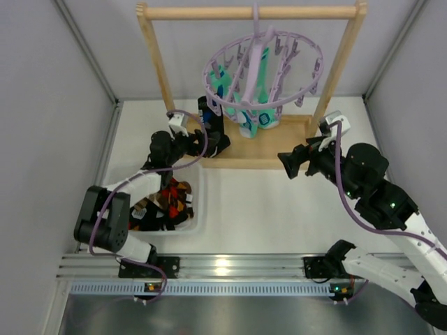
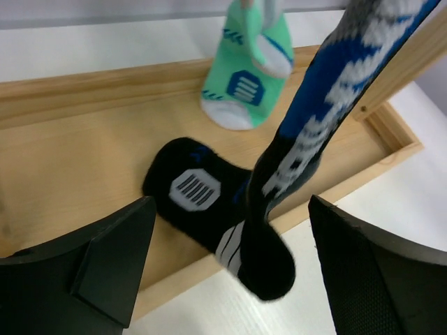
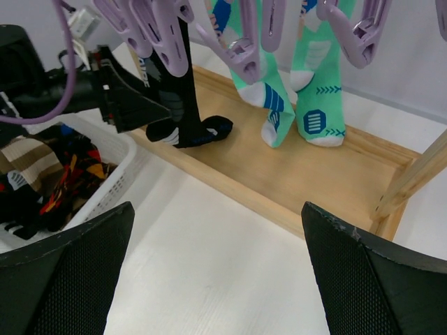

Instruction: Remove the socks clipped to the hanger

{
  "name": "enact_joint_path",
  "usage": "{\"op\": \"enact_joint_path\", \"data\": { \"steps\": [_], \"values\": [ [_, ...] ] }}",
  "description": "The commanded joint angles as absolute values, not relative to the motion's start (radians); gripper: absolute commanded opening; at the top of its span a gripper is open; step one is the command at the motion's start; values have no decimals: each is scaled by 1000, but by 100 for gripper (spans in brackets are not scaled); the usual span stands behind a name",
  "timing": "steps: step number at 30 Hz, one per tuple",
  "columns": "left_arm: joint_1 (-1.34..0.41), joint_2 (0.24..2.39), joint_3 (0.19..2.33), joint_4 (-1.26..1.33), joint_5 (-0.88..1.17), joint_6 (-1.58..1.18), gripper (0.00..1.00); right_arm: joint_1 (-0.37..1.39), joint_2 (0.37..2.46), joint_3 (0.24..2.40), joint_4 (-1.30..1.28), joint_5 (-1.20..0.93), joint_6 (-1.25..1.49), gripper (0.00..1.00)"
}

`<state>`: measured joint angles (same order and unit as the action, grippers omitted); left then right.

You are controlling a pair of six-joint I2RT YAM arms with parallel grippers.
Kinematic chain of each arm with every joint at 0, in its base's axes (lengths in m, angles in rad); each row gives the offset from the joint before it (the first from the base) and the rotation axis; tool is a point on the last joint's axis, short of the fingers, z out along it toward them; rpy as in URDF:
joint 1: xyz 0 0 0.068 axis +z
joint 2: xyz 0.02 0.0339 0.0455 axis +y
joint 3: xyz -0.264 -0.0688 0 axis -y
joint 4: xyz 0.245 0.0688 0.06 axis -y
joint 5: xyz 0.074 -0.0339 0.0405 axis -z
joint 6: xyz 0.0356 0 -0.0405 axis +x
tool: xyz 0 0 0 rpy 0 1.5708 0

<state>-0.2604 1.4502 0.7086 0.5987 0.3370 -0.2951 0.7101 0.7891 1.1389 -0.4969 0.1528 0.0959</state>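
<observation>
The lavender hanger [image 1: 262, 70] hangs from the wooden rail. Clipped to it are a dark sock with blue and white marks [image 1: 213, 125] on the left and teal-mint socks [image 1: 253, 112] in the middle. My left gripper [image 1: 208, 146] is open at the dark sock's foot. In the left wrist view one dark sock [image 2: 293, 160] hangs between the wide-open fingers [image 2: 115, 258], and its foot [image 2: 188, 185] rests on the wooden base. My right gripper [image 1: 285, 165] is open and empty, high, to the right of the socks. Its view shows the hanger clips [image 3: 244, 49], the dark sock [image 3: 178, 112] and teal socks [image 3: 318, 91].
A white basket [image 1: 199, 216] at the near left holds brown, orange and black argyle socks [image 1: 167, 199]; it also shows in the right wrist view [image 3: 112, 150]. The wooden frame's base tray [image 1: 269, 150] and its two uprights stand under the hanger. Grey walls enclose the table.
</observation>
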Motion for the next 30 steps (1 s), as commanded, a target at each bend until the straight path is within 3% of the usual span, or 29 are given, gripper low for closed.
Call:
{"op": "enact_joint_path", "data": {
  "steps": [1, 3, 4, 8, 15, 19, 30],
  "values": [
    [-259, 1529, 802, 813, 545, -343, 91, 695, 752, 1134, -445, 89, 80, 99],
    [-261, 1563, 807, 862, 528, -374, 81, 693, 747, 1131, -442, 80, 80, 99],
    [-261, 1569, 816, 873, 528, -388, 56, 693, 746, 1128, -439, 74, 80, 100],
    [-304, 1542, 789, 876, 419, -362, 2, 695, 752, 1118, -433, 69, 83, 100],
    [-532, 1381, 684, 874, 11, -261, 0, 695, 727, 1095, -394, 84, 135, 100],
    [-745, 1339, 663, 873, -301, -158, 0, 693, 698, 1095, -391, 121, 170, 99],
    [-1259, 1538, 896, 719, -869, 110, 0, 693, 653, 1193, -468, 195, 204, 99]
  ]
}}
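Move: The black sock's middle hangs about 3 cm ahead of the open left hand, 4 cm to its right and 5 cm higher. From that hand, the nearer teal sock is some 8 cm ahead and 11 cm right, about 5 cm up; the white bin lies roughly 18 cm back, 14 cm left and 13 cm below. From the right hand, the black sock is about 18 cm ahead, 22 cm left and 13 cm lower. Left fingers pinch the black sock, then pull it some 20 cm right and back; right hand rises slightly. ##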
